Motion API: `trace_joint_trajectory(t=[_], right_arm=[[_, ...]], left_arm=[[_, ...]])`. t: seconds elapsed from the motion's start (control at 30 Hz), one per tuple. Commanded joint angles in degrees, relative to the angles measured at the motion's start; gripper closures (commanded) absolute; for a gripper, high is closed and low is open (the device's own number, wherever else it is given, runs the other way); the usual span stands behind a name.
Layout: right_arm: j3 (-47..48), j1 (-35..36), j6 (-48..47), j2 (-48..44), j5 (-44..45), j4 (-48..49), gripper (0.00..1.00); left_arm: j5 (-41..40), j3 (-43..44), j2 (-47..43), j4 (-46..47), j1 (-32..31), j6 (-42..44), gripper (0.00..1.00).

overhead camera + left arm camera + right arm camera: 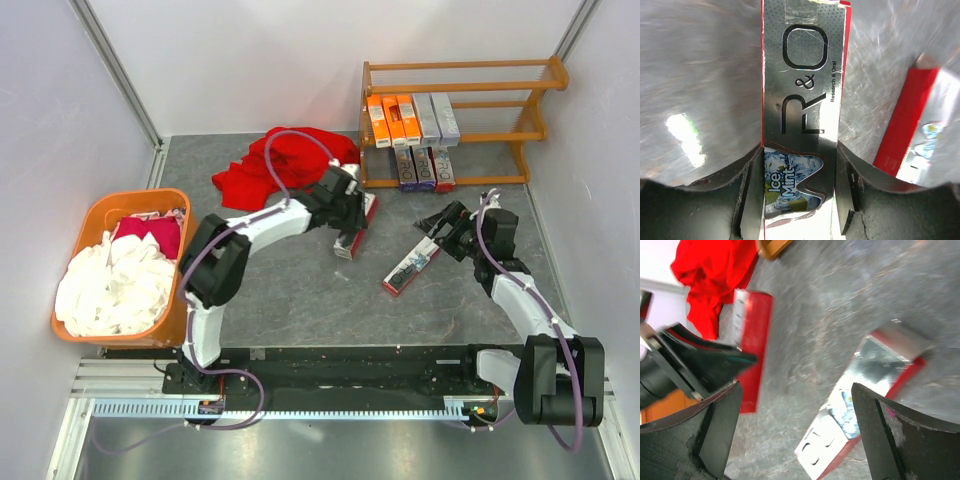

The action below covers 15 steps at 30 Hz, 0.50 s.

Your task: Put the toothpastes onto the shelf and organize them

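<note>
My left gripper (349,214) (800,195) is shut on a silver and red toothpaste box (356,230) (802,75) lettered "R&O"; both fingers press its long sides, low over the grey table in front of the shelf (460,68). A second silver and red toothpaste box (411,266) (855,410) lies slantwise on the table. My right gripper (443,226) (795,430) hovers open just above that box's far end, its jaws wide and holding nothing. On the shelf's middle tier lie three orange boxes (392,120) and two silver ones (437,118). Three darker boxes (424,167) lie on the bottom tier.
A red cloth (290,160) (710,275) lies crumpled left of the shelf, behind the left gripper. An orange plastic basket (100,205) with white and red cloths stands at the table's left edge. White walls close in the back and both sides.
</note>
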Motion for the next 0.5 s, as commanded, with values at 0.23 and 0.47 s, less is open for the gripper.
trace_joint_trajectory(t=[0.23, 0.47], right_arm=[[7.4, 17.1, -0.6, -1.7, 14.0, -0.4, 0.02], [13.6, 36.0, -2.8, 1.8, 30.6, -1.0, 0.02]], left_arm=[[20.2, -29.1, -20.2, 38.2, 16.4, -31.4, 0.61], [21.1, -42.0, -19.5, 62.1, 20.5, -54.7, 0.63]])
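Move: The red-edged toothpaste box is already pinched in my left fingers; my open right gripper, which is to meet it, lies about 16 cm to the left hand's right, 3 cm back and 6 cm higher. From my right hand that held box is some 16 cm left, 3 cm ahead and 6 cm lower. The last loose box lies on the table 5 cm back, 3 cm left and 11 cm below my right hand. The red cloth spreads about 16 cm left and 14 cm ahead of my left hand, some 6 cm lower. Keeping its grip on the box, my left hand carries it about 11 cm left towards the red cloth and lifts it some 5 cm, while the wrist swings by around 50 degrees, so the fingers come up from pointing down to aim rightwards, nearly level. My right hand, still wide open, follows leftwards about as far, rising and turning slightly counter-clockwise, away from the loose box, without touching the held one. ##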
